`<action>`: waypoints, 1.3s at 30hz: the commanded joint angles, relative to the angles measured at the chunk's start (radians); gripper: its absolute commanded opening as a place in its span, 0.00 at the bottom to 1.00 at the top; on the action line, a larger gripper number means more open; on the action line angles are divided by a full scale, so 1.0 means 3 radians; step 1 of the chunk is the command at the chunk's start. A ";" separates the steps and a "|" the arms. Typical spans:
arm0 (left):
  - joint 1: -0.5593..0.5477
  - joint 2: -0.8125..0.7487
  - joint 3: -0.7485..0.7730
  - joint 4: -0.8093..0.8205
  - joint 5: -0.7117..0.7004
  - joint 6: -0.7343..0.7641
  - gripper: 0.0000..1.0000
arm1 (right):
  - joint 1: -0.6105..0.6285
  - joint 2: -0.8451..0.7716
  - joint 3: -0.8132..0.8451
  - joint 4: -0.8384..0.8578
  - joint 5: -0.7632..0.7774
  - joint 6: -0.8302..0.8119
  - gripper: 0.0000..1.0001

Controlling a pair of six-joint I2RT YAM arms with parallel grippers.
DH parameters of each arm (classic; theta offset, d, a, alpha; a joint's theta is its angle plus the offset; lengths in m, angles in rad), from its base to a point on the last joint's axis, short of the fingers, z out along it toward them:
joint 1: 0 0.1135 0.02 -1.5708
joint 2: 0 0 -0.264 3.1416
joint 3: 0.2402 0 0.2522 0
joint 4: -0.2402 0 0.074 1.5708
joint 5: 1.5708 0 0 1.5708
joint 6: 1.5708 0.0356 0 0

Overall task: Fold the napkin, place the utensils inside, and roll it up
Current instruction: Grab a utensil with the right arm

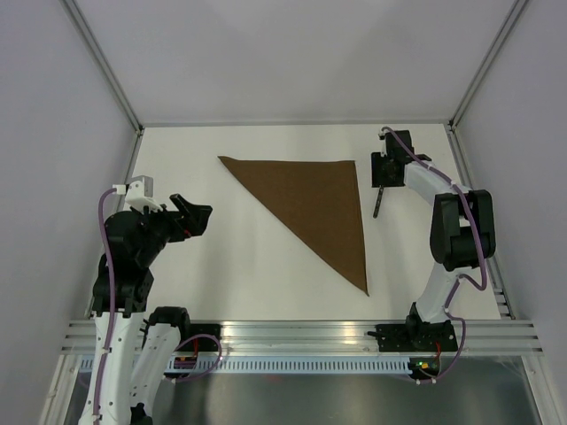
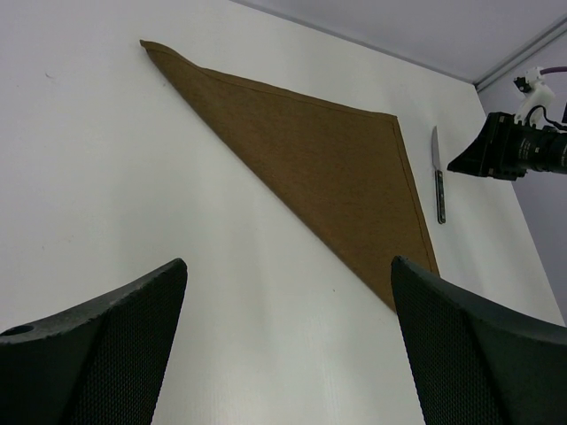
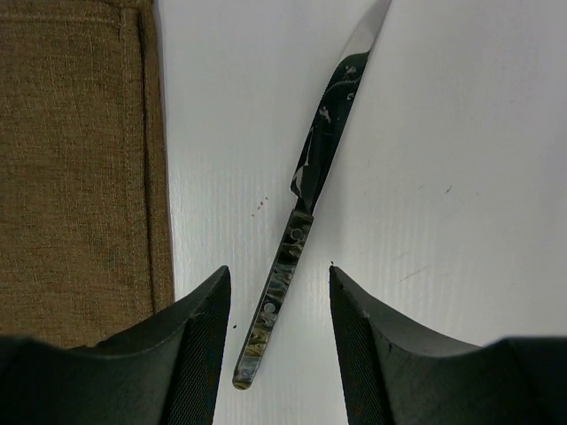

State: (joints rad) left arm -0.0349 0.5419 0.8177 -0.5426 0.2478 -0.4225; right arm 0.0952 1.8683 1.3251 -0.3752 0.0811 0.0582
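Note:
The dark brown napkin (image 1: 319, 204) lies flat on the white table, folded into a triangle; it also shows in the left wrist view as the napkin (image 2: 319, 159). A slim knife (image 1: 378, 202) with a silver blade and dark marbled handle lies just right of it. My right gripper (image 1: 383, 170) hovers over the knife. In the right wrist view the knife (image 3: 306, 204) has its handle between the spread fingers of the right gripper (image 3: 279, 274), touching neither, beside the napkin's hem (image 3: 71, 159). My left gripper (image 1: 190, 212) is wide open and holds nothing, left of the napkin.
The table is walled by white panels, with a metal rail (image 1: 301, 332) along the near edge where both arm bases sit. From the left wrist view the right arm's camera (image 2: 523, 150) is visible past the knife (image 2: 438, 181).

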 commanded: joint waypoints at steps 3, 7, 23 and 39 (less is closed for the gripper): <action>0.0014 -0.0032 0.0066 0.0121 0.0151 -0.0172 1.00 | 0.0005 0.0025 0.0026 -0.0099 0.0001 0.0179 0.54; 0.0009 -0.0068 0.0041 0.0121 0.0146 -0.0177 1.00 | 0.0000 0.0097 0.0017 -0.0104 0.0087 0.0215 0.52; 0.0009 -0.0047 0.0066 0.0111 0.0151 -0.0151 1.00 | -0.0092 0.0465 0.0057 -0.0099 0.0098 0.0292 0.48; 0.0009 -0.0012 0.0041 0.0116 0.0146 -0.0167 0.99 | -0.0133 0.0394 -0.0009 -0.0135 -0.0045 -0.0045 0.01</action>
State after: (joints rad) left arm -0.0349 0.5304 0.8177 -0.5415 0.2680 -0.4232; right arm 0.0586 1.9965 1.3376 -0.3660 0.0677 0.0841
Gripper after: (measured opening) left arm 0.994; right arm 0.125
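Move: The knife lies on the table almost straight under my half-open right hand, its middle about 6 cm below and some 1 cm ahead and 1 cm to the right, blade pointing outward. The folded napkin's middle is around 23 cm to my right hand's left and 5 cm nearer me, its right edge running beside the knife. From my idle left hand the knife is roughly 60 cm to the right, 24 cm ahead and 26 cm lower. I sink my right hand about 5 cm onto the knife, easing back barely a centimetre at first and tipping the fingers slightly further down, with a small shift to the right near the bottom. Down at the table, I stop and close my fingers from half open, pinching the handle just behind the blade. ##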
